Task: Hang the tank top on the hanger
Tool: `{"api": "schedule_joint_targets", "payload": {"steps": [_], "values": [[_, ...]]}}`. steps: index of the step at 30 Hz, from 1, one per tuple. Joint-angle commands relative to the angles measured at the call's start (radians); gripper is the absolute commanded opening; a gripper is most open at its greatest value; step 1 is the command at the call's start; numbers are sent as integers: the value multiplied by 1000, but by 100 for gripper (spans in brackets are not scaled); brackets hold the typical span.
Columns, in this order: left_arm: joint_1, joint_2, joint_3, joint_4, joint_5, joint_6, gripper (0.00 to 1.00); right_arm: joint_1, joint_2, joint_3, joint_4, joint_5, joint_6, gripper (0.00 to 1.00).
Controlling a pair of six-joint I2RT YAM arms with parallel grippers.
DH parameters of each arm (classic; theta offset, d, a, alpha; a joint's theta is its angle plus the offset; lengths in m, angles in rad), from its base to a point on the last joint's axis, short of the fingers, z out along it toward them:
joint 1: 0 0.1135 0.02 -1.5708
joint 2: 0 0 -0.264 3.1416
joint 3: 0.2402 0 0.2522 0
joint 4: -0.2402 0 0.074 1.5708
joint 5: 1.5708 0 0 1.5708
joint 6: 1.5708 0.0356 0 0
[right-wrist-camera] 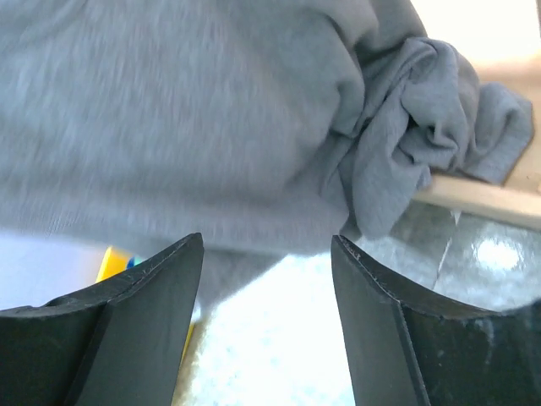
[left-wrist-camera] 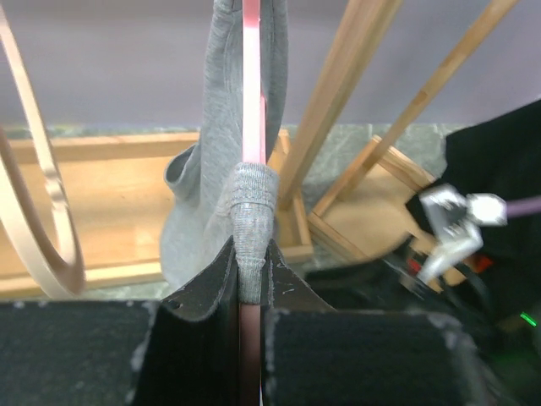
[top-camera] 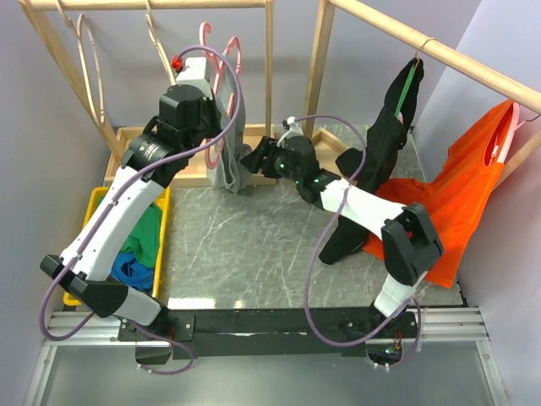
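The pink hanger [top-camera: 226,59] hangs upright at the back of the table, seen edge-on in the left wrist view [left-wrist-camera: 251,85]. The grey tank top [top-camera: 225,165] hangs on it, one strap wrapped over the hanger arm [left-wrist-camera: 253,199], its body drooping to the wooden base. My left gripper [left-wrist-camera: 251,272] is shut on the hanger arm and that strap. My right gripper [top-camera: 254,158] is open and empty beside the top's lower part. In the right wrist view its jaws [right-wrist-camera: 266,247] stand wide apart just short of the bunched grey cloth [right-wrist-camera: 186,110].
A wooden rack base [top-camera: 182,135] lies under the top. Cream hangers [top-camera: 89,51] hang at the back left. A yellow bin [top-camera: 95,203] of green and blue clothes is on the left. A black garment [top-camera: 385,139] and an orange garment [top-camera: 461,199] hang on the right rail.
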Motion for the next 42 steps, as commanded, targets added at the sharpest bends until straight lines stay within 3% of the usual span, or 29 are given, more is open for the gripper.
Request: {"api": "schedule_joint_targets", "payload": {"steps": [1, 11, 29, 42], "values": [[22, 12, 93, 54, -20, 78, 1, 0, -142, -50, 21, 10, 3, 70], [38, 130, 250, 54, -26, 161, 1, 17, -303, -144, -5, 44, -14, 72], [38, 164, 250, 184, -58, 193, 2, 92, -448, -199, -97, 199, -124, 72], [45, 295, 386, 195, -89, 224, 3, 132, -566, -217, -146, 288, -178, 74]]}}
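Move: The rail that the hanger's hook is bound for runs about 20 cm ahead of the left hand and 15 cm above it. The beige hanger hangs roughly 14 cm ahead and 9 cm left, the rack's right post about 15 cm ahead and 13 cm right. From the right hand, that rail spot lies some 18 cm ahead, 9 cm left and 34 cm up; the tank top hangs about 6 cm ahead and 8 cm left, slightly higher. Keep the left gripper shut on the pink hanger and the tank top's strap, and carry them about 8 cm forward and some 3 cm up towards the rail, between the beige hanger and the right post, tipping the fingers up slightly. Meanwhile draw the empty, open right gripper away from the cloth, up and back about 10 cm each way and somewhat right, tilting its fingers up. ##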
